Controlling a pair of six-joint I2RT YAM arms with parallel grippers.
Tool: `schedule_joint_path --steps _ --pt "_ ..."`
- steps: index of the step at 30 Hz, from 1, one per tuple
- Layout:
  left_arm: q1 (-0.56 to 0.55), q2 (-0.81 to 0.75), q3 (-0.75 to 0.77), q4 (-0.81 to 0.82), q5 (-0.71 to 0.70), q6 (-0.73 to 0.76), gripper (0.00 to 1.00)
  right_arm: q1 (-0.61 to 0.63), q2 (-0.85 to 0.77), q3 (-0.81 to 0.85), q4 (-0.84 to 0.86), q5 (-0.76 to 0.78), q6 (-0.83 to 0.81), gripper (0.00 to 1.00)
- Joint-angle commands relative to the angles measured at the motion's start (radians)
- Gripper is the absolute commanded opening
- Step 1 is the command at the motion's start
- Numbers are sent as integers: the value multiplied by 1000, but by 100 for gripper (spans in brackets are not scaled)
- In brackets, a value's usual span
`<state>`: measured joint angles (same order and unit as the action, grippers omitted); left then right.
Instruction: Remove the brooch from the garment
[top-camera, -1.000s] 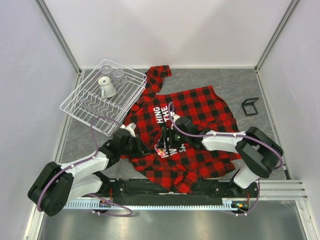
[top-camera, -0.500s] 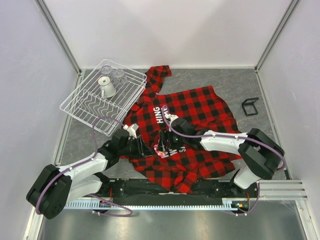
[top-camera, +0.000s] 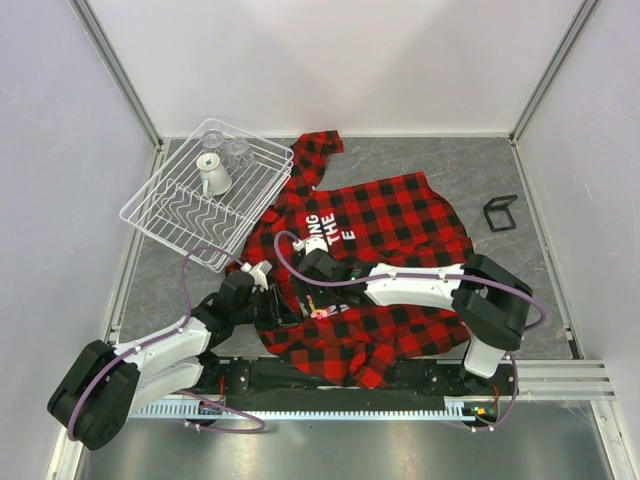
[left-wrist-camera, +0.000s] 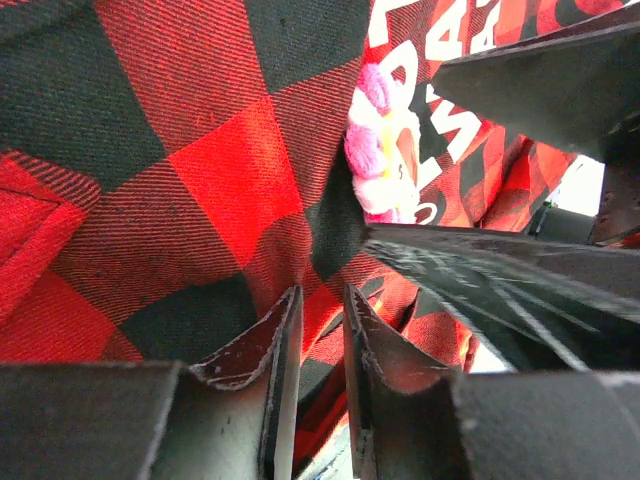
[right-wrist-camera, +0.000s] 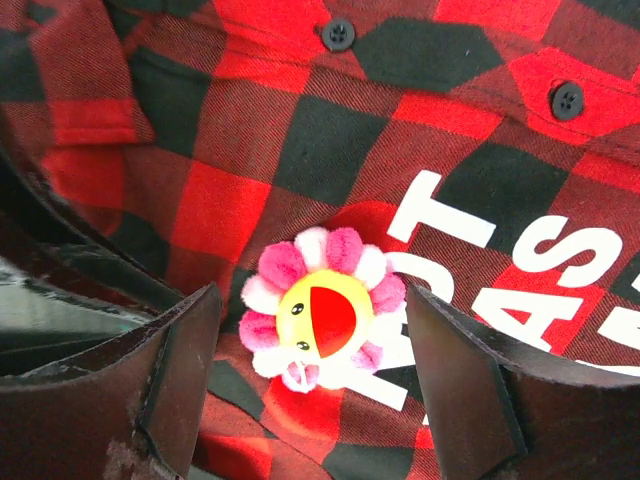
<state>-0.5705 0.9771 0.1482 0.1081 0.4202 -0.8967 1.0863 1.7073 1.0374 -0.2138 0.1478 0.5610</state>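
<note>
The garment (top-camera: 400, 215), a red-and-black plaid shirt with white lettering, lies spread across the middle of the table. The brooch (right-wrist-camera: 320, 315), a fuzzy pink-and-white flower with a yellow face and red mouth, is pinned to it beside the letters. It also shows as a small pink spot (top-camera: 319, 312) from above and side-on as a pink tuft (left-wrist-camera: 380, 160) in the left wrist view. My right gripper (right-wrist-camera: 313, 305) stands open, one finger on each side of the brooch, not touching it. My left gripper (left-wrist-camera: 322, 300) is pinched on a fold of the garment (left-wrist-camera: 200, 180) just left of the brooch.
A white wire dish rack (top-camera: 165, 168) holding a cup (top-camera: 214, 177) and glasses sits at the back left, its corner over the shirt's sleeve. A small black frame-like object (top-camera: 500, 213) lies at the right. Both arms (top-camera: 420, 285) cross low over the shirt's front.
My right gripper has slid left over the shirt and opened wider around the brooch. The left gripper has drawn back toward the near left, and more lettering is uncovered.
</note>
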Motion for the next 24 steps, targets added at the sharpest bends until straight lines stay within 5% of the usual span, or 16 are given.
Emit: schedule_joint_path --steps 1,9,16,24 --pt "3 -11 8 -1 -8 -11 29 38 51 69 -71 102 -23 82" --pt "1 -3 5 -4 -21 -8 29 90 129 154 -156 203 -30 75" --pt "1 -9 8 -10 -23 -10 29 90 129 156 -164 205 -7 40" --pt "1 -37 1 -27 -32 -11 29 60 42 73 -44 115 72 22"
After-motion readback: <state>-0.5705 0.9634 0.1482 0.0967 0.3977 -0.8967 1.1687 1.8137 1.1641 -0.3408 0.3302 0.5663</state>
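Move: The brooch lies about 3 cm below the right hand and 1 cm back, between its open fingers. The middle of the white NOT lettering is roughly 4 cm to the right and 2 cm ahead, about 3 cm down; the left fingertips are some 5 cm left, 3 cm back and 2 cm lower. From the left hand the brooch is about 5 cm right and 2 cm ahead, 1 cm down. Right hand sinks some 2 cm, closes and pinches the brooch, rising 1 cm; left keeps pinching the shirt. ##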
